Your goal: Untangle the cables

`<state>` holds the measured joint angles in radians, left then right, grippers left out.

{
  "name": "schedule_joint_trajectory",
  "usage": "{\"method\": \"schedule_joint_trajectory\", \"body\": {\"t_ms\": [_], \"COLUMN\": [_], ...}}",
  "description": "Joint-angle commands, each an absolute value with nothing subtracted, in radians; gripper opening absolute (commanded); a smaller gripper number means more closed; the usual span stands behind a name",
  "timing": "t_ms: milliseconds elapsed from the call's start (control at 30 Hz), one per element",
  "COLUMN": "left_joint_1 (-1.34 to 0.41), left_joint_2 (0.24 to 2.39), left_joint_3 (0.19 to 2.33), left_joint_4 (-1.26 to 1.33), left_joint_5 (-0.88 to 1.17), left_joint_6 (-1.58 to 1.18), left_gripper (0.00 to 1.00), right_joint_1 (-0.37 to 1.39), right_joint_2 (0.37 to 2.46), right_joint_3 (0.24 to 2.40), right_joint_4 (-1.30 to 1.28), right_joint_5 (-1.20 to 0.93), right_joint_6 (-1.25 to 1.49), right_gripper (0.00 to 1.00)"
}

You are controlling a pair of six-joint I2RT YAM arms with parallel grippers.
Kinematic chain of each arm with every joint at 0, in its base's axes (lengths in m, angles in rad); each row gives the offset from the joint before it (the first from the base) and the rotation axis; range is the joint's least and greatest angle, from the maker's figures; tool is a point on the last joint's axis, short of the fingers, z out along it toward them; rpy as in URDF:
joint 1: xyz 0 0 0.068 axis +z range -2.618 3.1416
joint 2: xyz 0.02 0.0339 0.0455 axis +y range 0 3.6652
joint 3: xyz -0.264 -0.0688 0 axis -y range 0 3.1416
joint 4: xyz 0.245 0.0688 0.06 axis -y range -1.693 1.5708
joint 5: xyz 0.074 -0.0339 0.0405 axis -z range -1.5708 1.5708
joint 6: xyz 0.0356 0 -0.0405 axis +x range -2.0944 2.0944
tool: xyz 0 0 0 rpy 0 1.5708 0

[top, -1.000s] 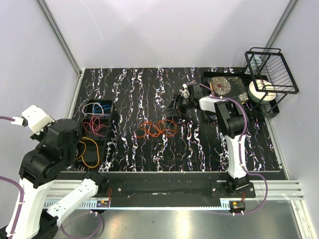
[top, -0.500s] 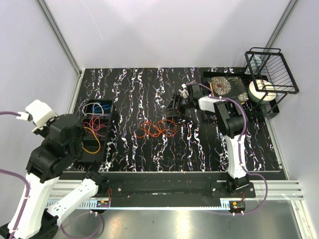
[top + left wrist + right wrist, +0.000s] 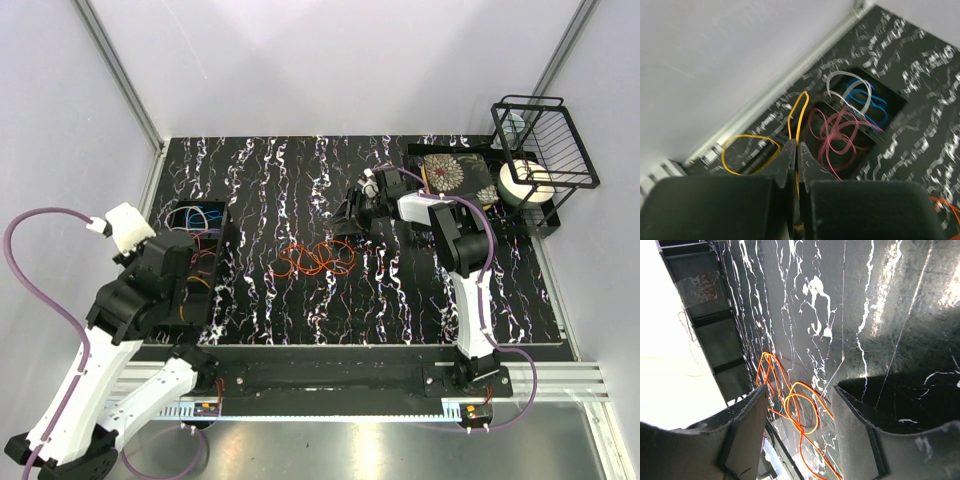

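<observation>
My left gripper (image 3: 795,150) is shut on a yellow cable (image 3: 799,107) that runs up between its fingers, and a loop of it (image 3: 747,152) hangs to the left. It hovers above a black tray (image 3: 222,222) at the table's left that holds pink (image 3: 837,132), blue (image 3: 867,97) and pale white (image 3: 847,80) cables. A tangle of orange cables (image 3: 315,258) lies mid-table. My right gripper (image 3: 352,218) stands open just behind that tangle with nothing between its fingers. In the right wrist view the orange cables (image 3: 800,410) show through the gap between the jaws (image 3: 800,405).
A black wire rack (image 3: 545,150) stands at the back right corner with a white roll (image 3: 525,185) under it and a flowered box (image 3: 450,172) beside it. Pale walls close in the left, back and right sides.
My left arm has swung right and forward over the tray, carrying the yellow cable up from the tray's near end. The right arm and the orange tangle have not moved.
</observation>
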<state>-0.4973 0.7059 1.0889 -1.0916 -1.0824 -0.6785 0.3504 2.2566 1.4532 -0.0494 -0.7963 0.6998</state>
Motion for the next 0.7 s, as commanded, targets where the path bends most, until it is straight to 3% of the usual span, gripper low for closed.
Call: {"method": "schedule_joint_trajectory", "body": {"t_ms": [0, 333, 667], "left_joint_1": [-0.492, -0.494, -0.494], "left_joint_2": [0.672, 0.486, 0.318], "left_joint_3": [1.051, 0.825, 0.704], "left_joint_4": [-1.129, -1.14, -1.227], "left_joint_5": [-0.953, -0.767, -0.863], "left_joint_6": [-0.831, -1.081, -1.356], "left_gripper": [0.0, 0.0, 0.0], "right_joint_1": [0.368, 0.37, 0.37], "right_joint_2": [2.315, 2.313, 2.309], "right_joint_3": [1.443, 1.445, 1.443], "right_joint_4": [-0.137, -0.138, -0.137], "right_joint_5": [-0.701, -0.706, -0.706], "right_joint_6": [0.641, 0.641, 0.643], "right_gripper": [0.61, 0.61, 0.61]}}
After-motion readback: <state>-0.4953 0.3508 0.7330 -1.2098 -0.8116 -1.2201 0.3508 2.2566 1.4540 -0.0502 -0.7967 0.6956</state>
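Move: The left hand, shut on the yellow cable, is poised some 27 cm above the empty-looking near compartment of the black tray, whose middle lies about 3 cm ahead and level sideways. The middle compartment with the pink cables is roughly 14 cm ahead and 2 cm right; the far one with the blue and white cables, 25 cm ahead and 2 cm right. From the right hand the near compartment lies about 20 cm back and 38 cm left, at about its height. Down towards the near compartment goes the left hand, sinking about 11 cm and drawing back some 4 cm, with a drift of about 3 cm to the right. The wrist rolls some 30 degrees, left side down, so the fingers point more steeply down; they stay shut on the yellow cable, lowering its hanging loops towards the tray. ##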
